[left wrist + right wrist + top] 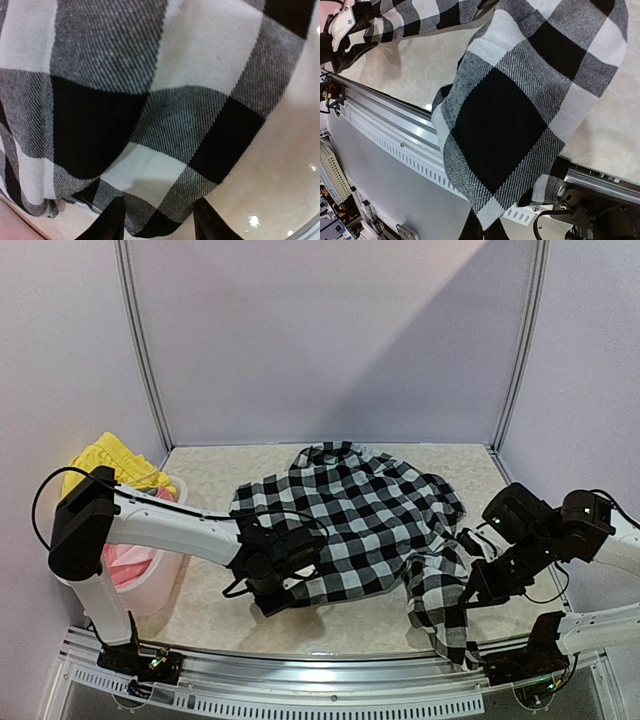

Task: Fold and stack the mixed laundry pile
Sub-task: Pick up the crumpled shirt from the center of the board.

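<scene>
The black-and-white checked shirt (360, 510) lies spread over the middle of the table, and one part of it droops over the front edge at the right. My left gripper (272, 588) is at the shirt's front-left hem. In the left wrist view its fingers (116, 220) stand apart, with a corner of the shirt (150, 150) between them. My right gripper (478, 590) is shut on the shirt's right part. In the right wrist view the cloth (520, 100) hangs from the closed fingertips (490, 232). A yellow garment (110, 460) and a pink one (125, 565) lie in the basket.
The white plastic basket (175, 490) stands at the table's left edge, under my left arm. A slotted metal rail (395, 115) runs along the table's front edge below the hanging cloth. Grey walls enclose the back and both sides.
</scene>
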Action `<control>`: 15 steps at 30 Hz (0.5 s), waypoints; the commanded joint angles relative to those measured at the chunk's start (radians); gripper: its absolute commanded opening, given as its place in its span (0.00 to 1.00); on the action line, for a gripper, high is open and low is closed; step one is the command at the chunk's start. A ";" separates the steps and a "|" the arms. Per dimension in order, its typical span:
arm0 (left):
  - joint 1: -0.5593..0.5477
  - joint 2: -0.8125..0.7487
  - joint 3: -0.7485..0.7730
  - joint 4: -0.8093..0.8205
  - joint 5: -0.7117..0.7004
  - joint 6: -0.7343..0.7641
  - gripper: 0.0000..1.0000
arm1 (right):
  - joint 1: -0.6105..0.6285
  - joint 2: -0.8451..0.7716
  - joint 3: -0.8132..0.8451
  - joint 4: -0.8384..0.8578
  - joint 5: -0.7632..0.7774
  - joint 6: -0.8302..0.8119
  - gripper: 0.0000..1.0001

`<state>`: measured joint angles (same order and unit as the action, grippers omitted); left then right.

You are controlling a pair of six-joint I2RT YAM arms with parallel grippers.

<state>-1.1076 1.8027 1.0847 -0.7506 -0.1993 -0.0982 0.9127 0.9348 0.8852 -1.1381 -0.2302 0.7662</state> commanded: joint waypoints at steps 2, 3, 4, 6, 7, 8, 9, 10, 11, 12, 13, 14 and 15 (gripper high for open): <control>-0.014 0.065 0.020 -0.033 -0.106 0.006 0.26 | -0.008 -0.074 0.020 -0.117 -0.044 0.044 0.00; -0.014 0.072 0.030 -0.046 -0.112 0.009 0.14 | -0.009 -0.080 0.028 -0.130 -0.052 0.042 0.00; -0.014 0.071 0.038 -0.064 -0.110 0.012 0.05 | -0.010 -0.082 0.035 -0.139 -0.060 0.042 0.00; -0.015 0.046 0.051 -0.100 -0.098 0.007 0.00 | -0.009 -0.077 0.051 -0.148 -0.089 0.043 0.00; -0.017 0.017 0.057 -0.128 -0.091 -0.007 0.00 | -0.011 -0.073 0.064 -0.154 -0.110 0.049 0.00; -0.017 -0.014 0.065 -0.156 -0.085 -0.020 0.00 | -0.011 -0.064 0.085 -0.161 -0.145 0.051 0.00; -0.017 -0.056 0.071 -0.189 -0.080 -0.035 0.00 | -0.015 -0.050 0.111 -0.168 -0.169 0.052 0.00; -0.017 -0.097 0.079 -0.220 -0.075 -0.051 0.00 | -0.020 -0.041 0.151 -0.172 -0.192 0.059 0.00; -0.017 -0.145 0.085 -0.250 -0.070 -0.064 0.00 | -0.026 -0.030 0.194 -0.170 -0.210 0.062 0.00; -0.016 -0.189 0.089 -0.279 -0.065 -0.076 0.00 | -0.031 -0.023 0.228 -0.162 -0.227 0.067 0.00; -0.014 -0.222 0.089 -0.300 -0.061 -0.087 0.00 | -0.039 -0.014 0.257 -0.159 -0.238 0.072 0.00; -0.011 -0.249 0.085 -0.319 -0.056 -0.099 0.00 | -0.048 -0.008 0.265 -0.160 -0.248 0.075 0.00; -0.006 -0.266 0.074 -0.333 -0.045 -0.113 0.00 | -0.067 -0.002 0.254 -0.170 -0.258 0.077 0.00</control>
<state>-1.1099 1.6566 1.1400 -0.9565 -0.2718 -0.1455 0.8864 0.9203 1.0920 -1.2922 -0.4026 0.8204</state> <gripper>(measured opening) 0.004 0.007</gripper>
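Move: The shirt's near-left corner lies right between the left hand's open fingers, about 1 cm below the hand point. The shirt's middle is some 22 cm ahead of that hand and 17 cm to its right, and the laundry bin about 30 cm to its left and 12 cm farther out. From the right hand, already pinching the sleeve, the shirt's middle lies some 29 cm ahead, 22 cm left and 15 cm below. Left fingers pinch the shirt's near-left corner and lift about 5 cm; right draws held sleeve back, then up. ##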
